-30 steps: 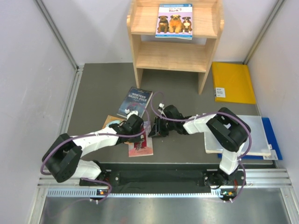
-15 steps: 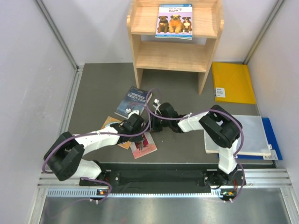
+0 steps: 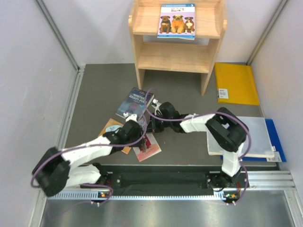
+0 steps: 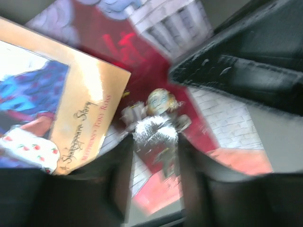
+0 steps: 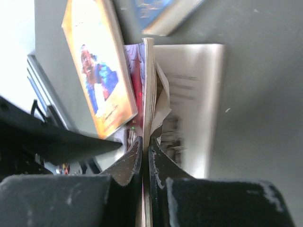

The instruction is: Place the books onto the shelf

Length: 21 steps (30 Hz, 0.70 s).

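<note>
The pale wood shelf (image 3: 176, 56) stands at the back, and the dog book (image 3: 177, 21) lies on its top tier. On the mat lie the dark blue book (image 3: 136, 103), the orange book (image 3: 112, 127) (image 4: 61, 104) (image 5: 97, 71) and the red book (image 3: 150, 147) (image 4: 156, 94). My right gripper (image 3: 152, 125) (image 5: 146, 142) is shut on the page edge of the red book (image 5: 147, 80), which has some pages (image 5: 194, 104) fanned out. My left gripper (image 3: 135, 125) (image 4: 155, 189) hovers open just over the red book, holding nothing.
A yellow folder (image 3: 236, 83) lies right of the shelf. A white folder (image 3: 253, 135) rests over a blue folder (image 3: 278, 144) at the right. Grey walls close in both sides. The two grippers sit close together over the book pile.
The left gripper has opened and its arm has drawn back toward the lower left. The right gripper has shut on the book's edge and shifted slightly left.
</note>
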Motion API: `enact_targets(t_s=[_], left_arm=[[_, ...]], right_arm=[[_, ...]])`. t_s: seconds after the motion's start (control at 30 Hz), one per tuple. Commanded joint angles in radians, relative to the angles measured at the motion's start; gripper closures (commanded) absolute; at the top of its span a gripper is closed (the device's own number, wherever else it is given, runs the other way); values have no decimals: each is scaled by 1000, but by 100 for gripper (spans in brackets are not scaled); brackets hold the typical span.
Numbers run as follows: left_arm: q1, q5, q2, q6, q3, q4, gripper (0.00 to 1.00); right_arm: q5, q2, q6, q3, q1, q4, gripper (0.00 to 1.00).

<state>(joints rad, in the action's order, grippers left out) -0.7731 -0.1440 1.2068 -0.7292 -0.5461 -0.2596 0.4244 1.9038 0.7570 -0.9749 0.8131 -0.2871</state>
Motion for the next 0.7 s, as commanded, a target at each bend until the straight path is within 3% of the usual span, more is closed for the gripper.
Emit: enact_targets(t_s=[0.0, 0.13, 0.27, 0.5, 0.67], left_arm=[[-5, -49, -277, 40, 92, 23, 45], [-5, -109, -499, 63, 161, 69, 27], [-3, -118, -671, 86, 245, 156, 24], [-3, -83, -698, 37, 397, 474, 23], [-3, -55, -600, 13, 472, 747, 19]], right_arm=[[-58, -187, -163, 5, 6, 113, 100], [-59, -275, -234, 30, -44, 154, 100], [-15, -356, -269, 59, -115, 174, 100], [105, -437, -286, 65, -166, 148, 100], [214, -456, -243, 76, -175, 59, 100]])
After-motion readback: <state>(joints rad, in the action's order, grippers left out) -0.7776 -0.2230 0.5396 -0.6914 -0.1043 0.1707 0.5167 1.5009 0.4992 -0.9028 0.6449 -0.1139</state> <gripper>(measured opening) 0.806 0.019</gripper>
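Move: The Hamlet book's right edge is already pinched in the right hand. Its middle lies about 4 cm back and 4 cm left of that hand; the upper shelf is some 30 cm ahead, 11 cm right and 25 cm higher. From the left hand the Hamlet book's middle is 3 cm ahead, 1 cm right and 2 cm below; the Nineteen Eighty-Four book lies 20 cm ahead and 3 cm left, the orange storybook 4 cm ahead and 12 cm left. Upward and to its right goes the right hand, still pinching the Hamlet book by its right edge: about 11 cm up and 7 cm right, a little forward, fingers tipping up some 15 degrees. The left hand rises away from the cover, then sinks slightly, opening from half to wide and tilting its fingers up as it rolls left side down. ##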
